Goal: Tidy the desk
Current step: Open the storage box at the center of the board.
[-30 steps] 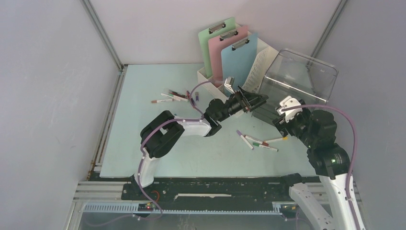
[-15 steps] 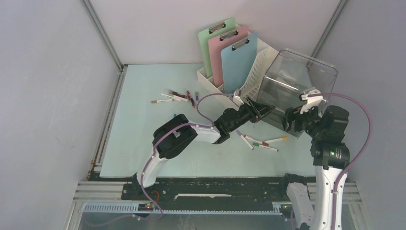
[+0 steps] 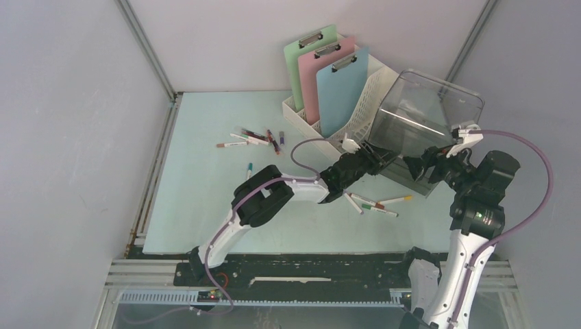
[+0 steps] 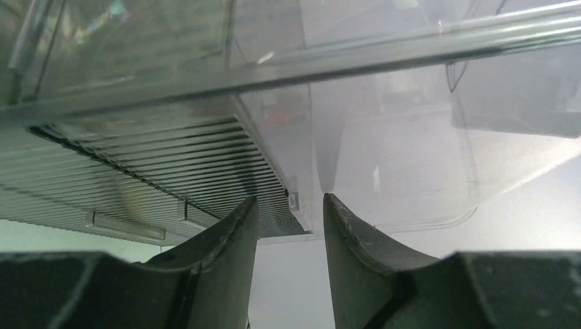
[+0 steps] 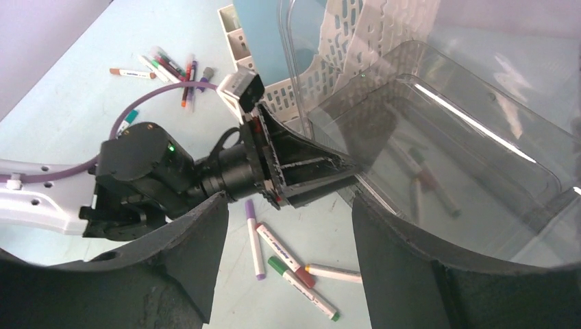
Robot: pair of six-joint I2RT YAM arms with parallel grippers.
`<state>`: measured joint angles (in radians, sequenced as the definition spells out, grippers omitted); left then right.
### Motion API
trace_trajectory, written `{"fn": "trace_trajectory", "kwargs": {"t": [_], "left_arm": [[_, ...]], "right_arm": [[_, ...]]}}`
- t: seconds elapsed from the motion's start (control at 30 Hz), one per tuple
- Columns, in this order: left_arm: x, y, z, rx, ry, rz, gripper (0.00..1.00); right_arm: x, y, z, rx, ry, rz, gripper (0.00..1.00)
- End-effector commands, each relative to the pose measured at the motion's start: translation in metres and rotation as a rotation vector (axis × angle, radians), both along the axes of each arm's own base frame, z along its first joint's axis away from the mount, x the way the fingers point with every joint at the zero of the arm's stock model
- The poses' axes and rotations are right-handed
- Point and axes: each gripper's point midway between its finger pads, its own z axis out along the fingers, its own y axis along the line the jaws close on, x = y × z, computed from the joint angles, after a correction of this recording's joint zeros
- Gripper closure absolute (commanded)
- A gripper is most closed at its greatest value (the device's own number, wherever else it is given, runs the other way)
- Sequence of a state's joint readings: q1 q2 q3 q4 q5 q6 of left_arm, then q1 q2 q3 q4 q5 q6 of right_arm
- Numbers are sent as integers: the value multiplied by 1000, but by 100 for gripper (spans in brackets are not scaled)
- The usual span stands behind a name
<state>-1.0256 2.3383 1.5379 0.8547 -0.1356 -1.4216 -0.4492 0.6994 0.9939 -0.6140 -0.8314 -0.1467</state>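
The desk (image 3: 205,192) is a pale mint-blue tabletop. A clear plastic bin (image 3: 428,113) stands tilted at its right side. My left gripper (image 3: 379,156) reaches to the bin's lower left corner. In the left wrist view its jaws (image 4: 289,202) are open with a narrow gap, and the bin's ribbed bottom corner (image 4: 294,199) sits just beyond the tips. My right gripper (image 3: 416,166) hangs open beside the bin's front edge. It hovers above several loose markers (image 5: 294,257). The left gripper (image 5: 329,171) shows in the right wrist view, against the bin (image 5: 466,157).
A white file rack (image 3: 301,116) holds green, pink and blue clipboards (image 3: 339,86) behind the bin. Several markers (image 3: 257,137) lie at the desk's middle left, one single marker (image 3: 249,168) nearer. More markers (image 3: 373,203) lie under the arms. Grey walls close in on both sides.
My left arm has stretched right to the bin's corner while its jaws narrowed. My right gripper has turned in place beside the bin's front edge.
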Motion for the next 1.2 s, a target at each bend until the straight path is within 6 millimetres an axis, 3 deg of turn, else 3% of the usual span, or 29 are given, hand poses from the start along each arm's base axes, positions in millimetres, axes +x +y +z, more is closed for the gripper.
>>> {"fn": "trace_trajectory", "kwargs": {"t": [0.0, 0.2, 0.53, 0.6, 0.9, 1.17], "left_arm": [[15, -8, 7, -20, 26, 69, 55], [21, -10, 2, -6, 69, 97, 67], [26, 3, -5, 56, 179, 166, 99], [25, 8, -2, 63, 187, 176, 100], [13, 34, 75, -50, 103, 199, 100], [-3, 52, 116, -147, 50, 193, 100]], "right_arm": [[-2, 6, 24, 7, -63, 28, 26], [-1, 6, 22, 18, -54, 35, 27], [-7, 5, 15, 0, -33, 29, 27], [-9, 5, 14, -8, -32, 27, 27], [-28, -2, 20, -30, 6, -3, 26], [-37, -22, 24, 1, 52, -54, 25]]}}
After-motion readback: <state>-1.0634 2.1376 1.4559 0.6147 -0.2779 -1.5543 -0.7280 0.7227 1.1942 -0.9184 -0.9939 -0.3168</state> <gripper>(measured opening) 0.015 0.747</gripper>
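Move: The lid's front edge on the storage box is right at the left hand's fingertips: its middle lies about 4 cm to the right, 1 cm ahead and 1 cm higher. The markers in front of the box lie some 15 cm back, 1 cm to the right and 18 cm below; the blue clipboard stands roughly 15 cm left and 17 cm ahead, about level. From the right hand, that lid edge is about 5 cm ahead, 2 cm left and 12 cm lower. The left hand edges about 1.5 cm right along the storage box's front while its half-open fingers shut completely and it tips down some 10 degrees; then, with the closed tips at the lid's front edge, it rises about 3.5 cm and swings some 4 cm back left, drawing slightly away from the box, as if to lever the lid up. The right hand, fingers wide open and holding nothing, stays nearly still at first, then backs off about 3 cm, also rising and easing right, clear of the lid. ##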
